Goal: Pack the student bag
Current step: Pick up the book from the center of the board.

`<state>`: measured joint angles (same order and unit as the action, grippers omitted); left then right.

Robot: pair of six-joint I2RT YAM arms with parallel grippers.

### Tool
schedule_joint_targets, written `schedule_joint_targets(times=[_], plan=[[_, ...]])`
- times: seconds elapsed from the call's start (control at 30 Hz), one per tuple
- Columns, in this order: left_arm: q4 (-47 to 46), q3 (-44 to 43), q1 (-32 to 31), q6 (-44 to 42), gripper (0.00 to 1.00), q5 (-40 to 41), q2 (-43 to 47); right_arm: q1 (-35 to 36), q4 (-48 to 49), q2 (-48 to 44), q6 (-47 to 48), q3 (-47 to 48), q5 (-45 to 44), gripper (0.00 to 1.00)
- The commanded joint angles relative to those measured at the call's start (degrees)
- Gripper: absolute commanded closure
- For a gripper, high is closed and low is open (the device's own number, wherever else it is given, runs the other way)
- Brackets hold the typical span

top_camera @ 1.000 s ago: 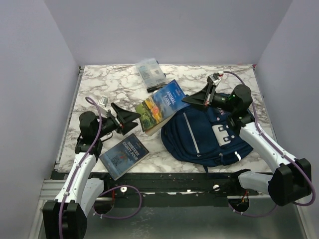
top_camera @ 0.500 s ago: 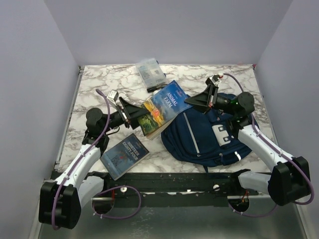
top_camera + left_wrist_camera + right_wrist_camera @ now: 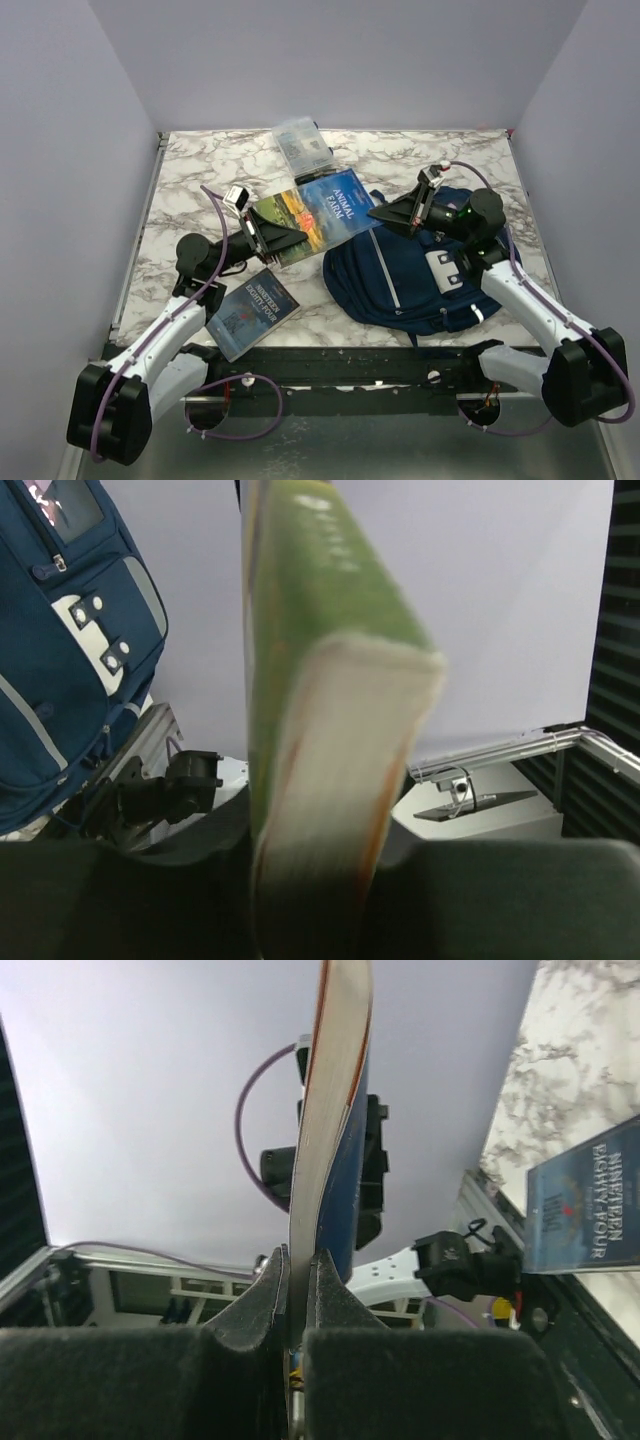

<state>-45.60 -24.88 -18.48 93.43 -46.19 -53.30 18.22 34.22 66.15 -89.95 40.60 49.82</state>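
Observation:
The student bag (image 3: 410,280), navy blue with grey trim, lies flat at the right of the table; its pockets also show in the left wrist view (image 3: 60,630). The Animal Farm book (image 3: 320,205) hangs above the table between both grippers. My left gripper (image 3: 272,236) is shut on the book's left end, whose green spine and page edge (image 3: 330,730) fill the space between the jaws (image 3: 310,900). My right gripper (image 3: 380,212) is shut on the book's right edge, and a thin white strip of the book (image 3: 330,1110) runs between its closed fingers (image 3: 297,1260).
A second book, Nineteen Eighty-Four (image 3: 250,308), lies near the front left edge of the table and appears in the right wrist view (image 3: 590,1210). A small clear plastic pouch (image 3: 303,148) sits at the back centre. Grey walls close in the marble table.
My left gripper moved right to the Animal Farm book, closed on its left end and raised it. The right gripper stayed shut at the book's right edge, barely shifting.

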Motion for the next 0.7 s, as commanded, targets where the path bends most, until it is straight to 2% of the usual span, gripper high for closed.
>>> schedule_joint_targets(times=[0.0, 0.1, 0.23, 0.3, 0.37, 0.5, 0.57, 0.67], plan=[[-3.98, -2.16, 0.02, -1.1, 0.8, -0.09, -1.27, 0.48, -17.76, -5.54, 15.06, 2.07, -4.73, 1.0], [-3.68, -1.98, 0.17, -2.18, 0.97, -0.86, -2.88, 0.5, -30.34, -8.11, 23.76, 4.23, -7.01, 0.98], [3.23, -1.95, 1.08, -6.79, 1.0, -1.1, -1.59, 0.5, -44.28, -8.82, 35.2, 6.3, -9.98, 0.66], [12.36, -3.6, 2.21, -12.14, 1.0, -1.44, 1.22, 0.5, -54.15, -7.67, 44.23, 9.0, -14.64, 0.55], [25.62, -6.26, 3.99, -19.61, 1.0, -0.67, 5.05, 0.49, -61.63, -6.63, 51.63, 10.76, -20.31, 0.47], [62.75, -17.79, 7.56, -39.7, 1.0, 8.15, 10.62, 0.49, -67.24, -5.79, 60.91, 11.55, -27.26, 0.33], [74.45, -22.74, 8.48, -46.51, 1.0, 13.39, 11.47, 0.58, -69.46, -4.26, 63.74, 12.65, -29.33, 0.32], [83.4, -26.51, 9.31, -51.76, 1.0, 19.09, 12.22, 4.49, -70.77, -1.73, 65.02, 13.78, -36.3, 0.32]])
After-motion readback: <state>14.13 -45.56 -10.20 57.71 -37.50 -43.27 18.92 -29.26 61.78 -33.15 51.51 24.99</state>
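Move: The Animal Farm book is held up in the right hand's shut fingers, its middle about 11 cm to that hand's left, level with it in reach and height. From the left hand, whose open fingers straddle it, its middle lies some 4 cm ahead and 4 cm right, at about hand height. Nineteen Eighty-Four lies 25 cm below the left hand, 12 cm left and 8 cm back; the backpack's middle is about 10 cm right of the right hand, 3 cm back and 22 cm below. The left fingers close and pinch the Animal Farm book near its left end; then the right fingers open, let go of its other end, and that hand sinks about 13 cm and swings right, towards the backpack, fingertips tipping down some 50 degrees. The left hand first dips, then draws the book about 5 cm left and slightly forward while rising again, fingertips tipping down and wrist turning counter-clockwise. ##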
